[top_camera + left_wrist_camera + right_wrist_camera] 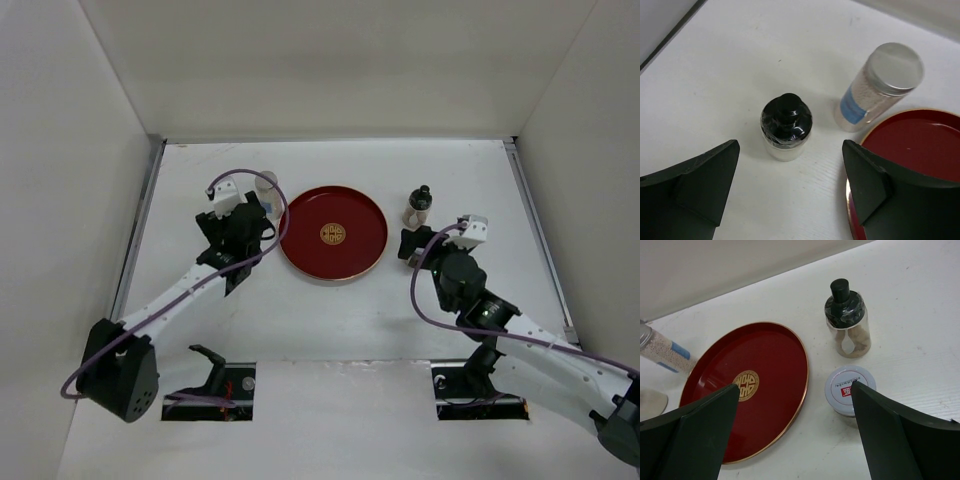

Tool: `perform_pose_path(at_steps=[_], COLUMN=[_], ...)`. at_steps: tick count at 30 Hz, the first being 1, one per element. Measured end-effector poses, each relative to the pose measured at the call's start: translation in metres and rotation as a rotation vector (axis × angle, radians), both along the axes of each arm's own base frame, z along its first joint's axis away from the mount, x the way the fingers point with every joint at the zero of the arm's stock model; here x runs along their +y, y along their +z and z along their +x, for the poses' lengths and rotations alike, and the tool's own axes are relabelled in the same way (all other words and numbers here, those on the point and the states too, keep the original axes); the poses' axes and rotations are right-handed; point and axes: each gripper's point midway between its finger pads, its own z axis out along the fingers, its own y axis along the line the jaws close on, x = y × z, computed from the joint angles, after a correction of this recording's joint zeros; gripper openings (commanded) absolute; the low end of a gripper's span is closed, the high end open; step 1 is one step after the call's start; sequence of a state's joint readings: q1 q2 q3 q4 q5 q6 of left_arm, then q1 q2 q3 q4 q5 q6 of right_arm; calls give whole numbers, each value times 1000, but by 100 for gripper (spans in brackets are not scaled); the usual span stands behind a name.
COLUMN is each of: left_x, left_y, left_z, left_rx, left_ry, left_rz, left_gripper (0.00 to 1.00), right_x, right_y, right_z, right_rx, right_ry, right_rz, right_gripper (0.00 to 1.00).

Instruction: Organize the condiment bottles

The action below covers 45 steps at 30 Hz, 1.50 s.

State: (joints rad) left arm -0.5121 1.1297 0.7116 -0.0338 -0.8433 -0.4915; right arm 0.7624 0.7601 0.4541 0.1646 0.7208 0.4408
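Note:
A squat pale bottle with a black cap (786, 127) stands on the table just ahead of my left gripper (790, 175), whose jaws are wide open and empty. A tall white cylinder with a blue label and silver lid (880, 87) stands beyond it, beside the red tray (920, 150); it also shows in the top view (268, 190). My right gripper (792, 430) is open and empty, over the table beside the tray's right rim. A low jar with a white lid (849, 389) sits by its right finger. A black-capped bottle with brown contents (847, 320) stands behind it.
The round red tray (333, 233) lies empty mid-table between the arms. White walls close the table at the back and both sides. My left gripper (250, 222) is left of the tray and my right gripper (412, 245) is right of it.

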Motion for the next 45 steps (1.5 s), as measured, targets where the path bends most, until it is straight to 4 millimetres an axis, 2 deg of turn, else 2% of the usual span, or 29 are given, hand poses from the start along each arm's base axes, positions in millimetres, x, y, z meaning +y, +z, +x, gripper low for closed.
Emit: perform_pose_path(at_steps=[4, 7, 15, 20, 25, 29, 31, 35, 38, 41, 43, 45], left_x=[13, 21, 23, 28, 27, 26, 26, 27, 19, -5, -23, -42], left_y=[-32, -47, -46, -61, -73, -72, -72, -62, -36, -2, 11, 15], left_z=[16, 22, 46, 53, 54, 55, 55, 41, 26, 16, 11, 7], left_rx=[92, 131, 120, 149, 179, 173, 170, 145, 85, -5, -39, -42], left_ry=[44, 66, 69, 72, 66, 66, 66, 63, 34, -42, -97, -152], left_rz=[9, -1, -53, -67, -73, -81, -85, -90, -84, -103, -119, -124], left_gripper=[84, 83, 78, 75, 66, 42, 37, 35, 33, 33, 33, 33], right_x=[1, 3, 9, 13, 17, 18, 18, 19, 19, 19, 19, 19], right_y=[-1, -4, -12, -16, -20, -18, -17, -14, -14, -14, -14, -14], right_z=[0, 1, 3, 3, 3, 3, 3, 3, 3, 3, 2, 2], right_rx=[2, 11, 28, 36, 45, 39, 37, 28, 27, 25, 26, 26], right_ry=[4, 3, 16, 27, 40, 44, 47, 49, 52, 53, 55, 55], right_rz=[-3, -11, -32, -42, -51, -49, -49, -40, -40, -38, -39, -38], right_gripper=[100, 100, 100, 100, 100, 100, 100, 100, 100, 100, 100, 100])
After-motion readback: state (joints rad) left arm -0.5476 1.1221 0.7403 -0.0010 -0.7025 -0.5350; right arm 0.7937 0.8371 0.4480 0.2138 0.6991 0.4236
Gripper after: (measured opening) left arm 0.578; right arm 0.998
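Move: The black-capped bottle is roughly 6 cm ahead of the left hand, 3 cm to its left and 11 cm below. A tall silver-lidded jar stands about 14 cm ahead and 6 cm right; the red plate's middle is 9 cm ahead, 20 cm right. From the right hand, that bottle lies some 43 cm left and 11 cm ahead. The left hand reaches forward and down 7 cm, pinches the black-capped bottle, then lifts it back and right. ##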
